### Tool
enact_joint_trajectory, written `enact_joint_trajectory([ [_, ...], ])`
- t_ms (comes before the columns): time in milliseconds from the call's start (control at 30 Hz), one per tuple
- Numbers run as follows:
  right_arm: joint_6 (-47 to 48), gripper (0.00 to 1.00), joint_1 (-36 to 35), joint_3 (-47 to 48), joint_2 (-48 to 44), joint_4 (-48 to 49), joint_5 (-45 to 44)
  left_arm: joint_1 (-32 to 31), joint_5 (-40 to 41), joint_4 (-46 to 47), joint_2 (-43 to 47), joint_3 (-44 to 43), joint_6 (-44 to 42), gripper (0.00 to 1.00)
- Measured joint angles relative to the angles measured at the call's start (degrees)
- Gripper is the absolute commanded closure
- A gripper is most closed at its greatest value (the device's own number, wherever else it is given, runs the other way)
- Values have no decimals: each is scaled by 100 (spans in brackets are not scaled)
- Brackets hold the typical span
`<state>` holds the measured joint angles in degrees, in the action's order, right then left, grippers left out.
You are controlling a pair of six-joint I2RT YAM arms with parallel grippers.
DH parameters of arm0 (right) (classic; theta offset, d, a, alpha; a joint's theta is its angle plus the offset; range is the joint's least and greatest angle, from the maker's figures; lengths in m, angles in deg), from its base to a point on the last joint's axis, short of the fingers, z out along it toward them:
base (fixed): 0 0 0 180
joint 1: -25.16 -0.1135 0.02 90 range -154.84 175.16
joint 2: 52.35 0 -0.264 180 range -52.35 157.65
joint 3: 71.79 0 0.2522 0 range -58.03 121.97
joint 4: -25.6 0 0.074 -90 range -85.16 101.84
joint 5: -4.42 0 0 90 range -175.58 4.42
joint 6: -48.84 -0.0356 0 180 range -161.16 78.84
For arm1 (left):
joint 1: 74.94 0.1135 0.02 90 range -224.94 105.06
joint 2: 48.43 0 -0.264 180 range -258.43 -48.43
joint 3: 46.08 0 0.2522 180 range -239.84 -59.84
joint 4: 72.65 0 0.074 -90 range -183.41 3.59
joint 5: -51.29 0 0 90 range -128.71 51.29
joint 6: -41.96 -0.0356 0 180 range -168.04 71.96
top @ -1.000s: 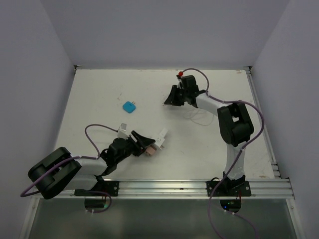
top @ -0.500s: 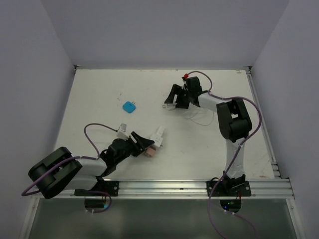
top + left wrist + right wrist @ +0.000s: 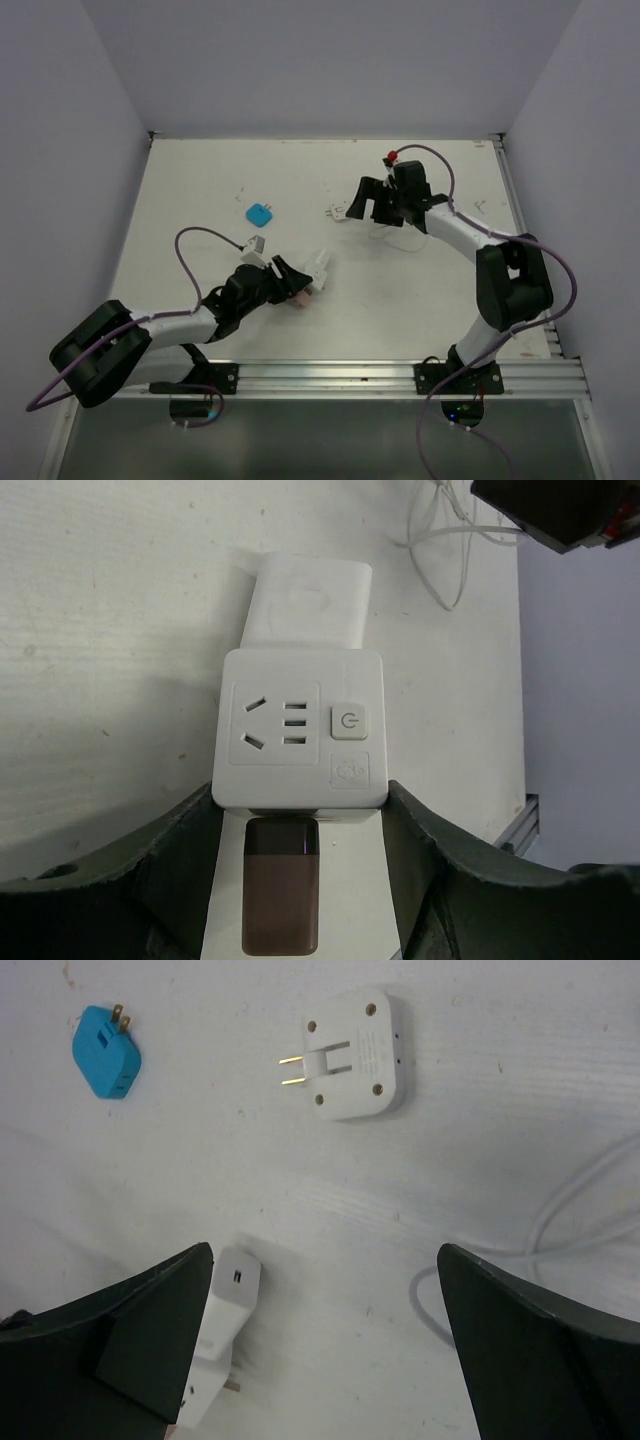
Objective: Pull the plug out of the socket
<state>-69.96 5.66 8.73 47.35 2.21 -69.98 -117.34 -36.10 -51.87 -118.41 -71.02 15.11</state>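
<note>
The white cube socket [image 3: 300, 727] sits between the fingers of my left gripper [image 3: 300, 800], which is shut on its sides. A white plug block [image 3: 308, 602] sticks out of its far side and a brown plug [image 3: 282, 885] out of its near side. From above, the left gripper [image 3: 283, 283] holds the socket [image 3: 303, 283] low over the table left of centre. My right gripper [image 3: 365, 205] stands open and empty further back. A flat white plug [image 3: 350, 1055] with two prongs lies loose on the table ahead of the right gripper [image 3: 325, 1350].
A blue plug [image 3: 260, 214] lies on the table at the back left. A thin white cable [image 3: 560, 1220] loops on the table under the right arm. The table [image 3: 200, 180] has walls on three sides and a metal rail [image 3: 400, 375] along its near edge.
The right gripper has opened and drawn back to the right, leaving the flat white plug on the table. The left gripper has shifted slightly with the socket.
</note>
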Motion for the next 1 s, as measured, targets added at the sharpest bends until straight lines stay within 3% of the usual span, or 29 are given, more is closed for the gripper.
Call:
enact_joint_trajectory([
  [200,177,1,2,-981,-1231,-33,-4,-76,269,-992,42,-603,-785,100],
  [767,435,1,2,-1943,-2476,-223,81,-1145,1145,-2452,-634,-1991,-1991,64],
  [1000,494,1,2,-2131,-2684,-341,90,-1207,1180,-2579,-647,-2065,-2052,30],
])
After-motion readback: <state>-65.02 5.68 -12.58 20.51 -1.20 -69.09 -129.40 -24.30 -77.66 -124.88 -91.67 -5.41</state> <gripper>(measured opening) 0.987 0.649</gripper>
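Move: The white block plug on the left-held socket lies about 12 cm back, 11 cm left and 4 cm below the right hand. Held socket: some 16 cm back, 14 cm left. The flat white adapter lies roughly 5 cm ahead, 6 cm left; the cable loop 7 cm right, 1 cm back, both on the table. From the left hand, the block plug is about 6 cm ahead, 4 cm right, a centimetre down. Open right hand draws back about 10 cm towards the plug; left carries socket 4 cm right, rolling it. ##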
